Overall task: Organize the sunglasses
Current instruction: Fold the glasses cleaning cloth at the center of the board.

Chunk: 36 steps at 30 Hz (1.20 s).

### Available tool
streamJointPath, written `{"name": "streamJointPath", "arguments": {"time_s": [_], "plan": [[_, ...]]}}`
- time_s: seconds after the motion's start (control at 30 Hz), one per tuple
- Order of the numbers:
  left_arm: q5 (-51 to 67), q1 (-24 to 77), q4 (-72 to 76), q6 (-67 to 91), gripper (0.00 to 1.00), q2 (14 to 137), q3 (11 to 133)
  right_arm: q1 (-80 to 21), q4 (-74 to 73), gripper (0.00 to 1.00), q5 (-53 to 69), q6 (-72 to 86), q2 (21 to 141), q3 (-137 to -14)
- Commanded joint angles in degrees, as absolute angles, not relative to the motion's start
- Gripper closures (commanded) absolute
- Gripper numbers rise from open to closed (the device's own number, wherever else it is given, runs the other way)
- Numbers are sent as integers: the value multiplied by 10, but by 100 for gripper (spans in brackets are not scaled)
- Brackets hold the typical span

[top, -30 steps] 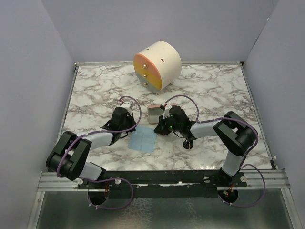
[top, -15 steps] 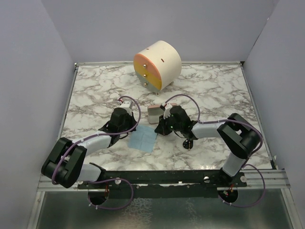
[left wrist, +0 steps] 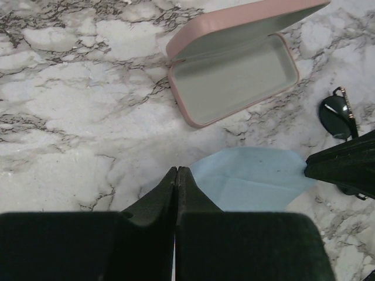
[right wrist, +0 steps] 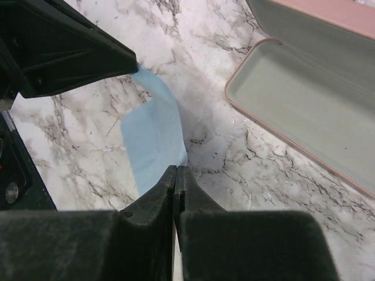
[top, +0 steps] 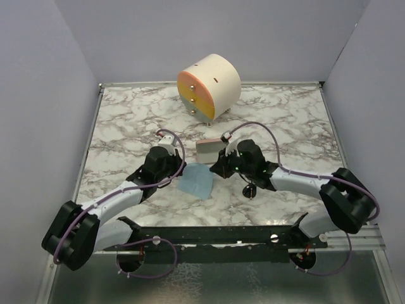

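Observation:
The sunglasses (top: 250,189) lie on the marble to the right of the cloth; one dark round lens (left wrist: 336,112) shows in the left wrist view. A light blue cloth (top: 196,182) hangs stretched between both grippers, casting a shadow on the table. My left gripper (top: 181,171) is shut on its left corner (left wrist: 196,170). My right gripper (top: 216,168) is shut on the opposite corner (right wrist: 183,157). The pink case (top: 209,150) lies open just beyond the cloth, its grey inside (left wrist: 234,79) bare.
A round cream drawer chest (top: 209,85) with an orange front stands at the back of the marble table (top: 126,120). Grey walls close in the left, right and back sides.
Both arms have risen. The blue cloth has come up off the table between the two grippers and turned a little.

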State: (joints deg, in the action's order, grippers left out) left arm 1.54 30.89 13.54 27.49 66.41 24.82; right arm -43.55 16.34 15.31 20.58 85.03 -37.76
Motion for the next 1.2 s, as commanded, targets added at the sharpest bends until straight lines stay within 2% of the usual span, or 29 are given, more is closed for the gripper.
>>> {"name": "streamJointPath", "arguments": {"time_s": [0.0, 0.83, 1.17], "plan": [[-17, 336, 103, 300, 100, 606, 238, -439, 123, 99, 138, 192, 787, -358], [-155, 581, 7, 383, 100, 467, 214, -488, -45, 99, 142, 200, 547, -286], [-205, 662, -24, 418, 100, 450, 223, -508, -73, 99, 149, 219, 509, -262]]}}
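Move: I hold the cloth's two far corners some 6 cm above the board. The cloth's near edge, my aim, lies about 9 cm back and 4 cm right of my left hand, and about 8 cm back and 7 cm left of my right. From my right hand the open glasses case is about 10 cm ahead and 2 cm right, and the sunglasses are roughly 16 cm right and 2 cm back, all some 5 to 6 cm lower. Keeping both corners pinched, I draw the raised edge back over the rest of the cloth towards my bases, away from the case: about 12 cm with my left hand, 10 with my right. Both hands also drift about 5 cm right and rise a few centimetres, mostly early on; my left wrist swings about 10 degrees clockwise. ##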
